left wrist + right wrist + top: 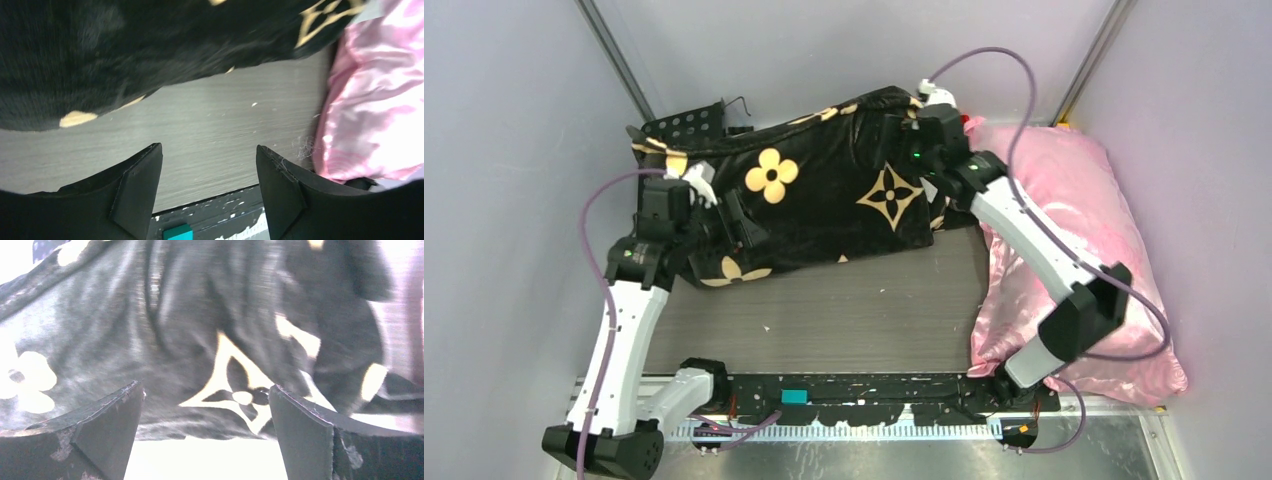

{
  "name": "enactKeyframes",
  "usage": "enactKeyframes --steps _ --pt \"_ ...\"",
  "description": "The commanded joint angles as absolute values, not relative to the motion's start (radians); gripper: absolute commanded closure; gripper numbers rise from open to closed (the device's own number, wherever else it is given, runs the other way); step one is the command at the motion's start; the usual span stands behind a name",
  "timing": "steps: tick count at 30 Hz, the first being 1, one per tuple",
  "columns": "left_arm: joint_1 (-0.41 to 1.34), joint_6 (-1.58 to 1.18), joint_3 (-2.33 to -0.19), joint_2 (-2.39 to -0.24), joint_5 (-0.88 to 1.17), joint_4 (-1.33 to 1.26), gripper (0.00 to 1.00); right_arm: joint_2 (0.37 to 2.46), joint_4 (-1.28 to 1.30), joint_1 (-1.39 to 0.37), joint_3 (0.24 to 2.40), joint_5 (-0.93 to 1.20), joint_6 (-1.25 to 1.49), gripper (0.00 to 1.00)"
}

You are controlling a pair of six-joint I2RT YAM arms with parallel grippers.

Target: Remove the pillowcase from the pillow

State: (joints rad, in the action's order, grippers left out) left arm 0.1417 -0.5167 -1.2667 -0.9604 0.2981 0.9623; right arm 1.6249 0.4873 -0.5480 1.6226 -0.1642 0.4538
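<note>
The black plush pillowcase (824,195) with tan flower and star motifs lies empty across the back of the table. The pillow is out of it. My left gripper (739,225) hovers at the pillowcase's near left end. In the left wrist view this gripper (207,155) is open, with only bare table between its fingers (135,185) and the pillowcase (125,50) just beyond. My right gripper (906,135) is above the pillowcase's far right end. The right wrist view shows it (206,390) wide open over the star motif (240,390), holding nothing.
The shiny pink satin pillow (1074,230) fills the right side of the table, under the right arm, and shows in the left wrist view (375,100). A black perforated bracket (686,125) stands at the back left. Grey walls close in on three sides. Wood-grain table (844,310) lies in front of the pillowcase.
</note>
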Motion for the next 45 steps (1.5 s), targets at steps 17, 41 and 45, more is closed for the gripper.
enactKeyframes --steps 17,41,45 --pt "0.140 -0.493 -1.048 -0.879 0.342 0.858 0.30 1.498 0.214 -0.305 1.171 0.089 0.369 0.21" --pt "0.140 -0.483 -1.149 -0.891 0.336 0.946 0.32 1.387 0.326 -0.682 1.374 0.232 0.516 0.98" --pt "0.140 -0.493 -1.173 -0.877 0.341 0.962 0.32 1.333 0.363 -0.683 1.401 0.203 0.560 0.97"
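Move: The pillowcase's open right end lies about 3 cm back and 7 cm to the right of the right hand, some 14 cm below. The star motif on the case is roughly 11 cm back and level sideways, and the white inner pillow peeps out about 9 cm back and 11 cm right, both some 16 cm lower. From the left hand, that open end is about 14 cm ahead and 35 cm right, 15 cm below. Rightward first, about 12 cm, then down some 14 cm while edging back left, the open right hand reaches the case's open end and pinches its edge shut between the fingers. It then lifts about 14 cm, drawing left and back towards the base and turning counter-clockwise some 20 degrees. The left hand, fingers open, sinks about 7 cm early on, then hovers, rising slightly at the end. ##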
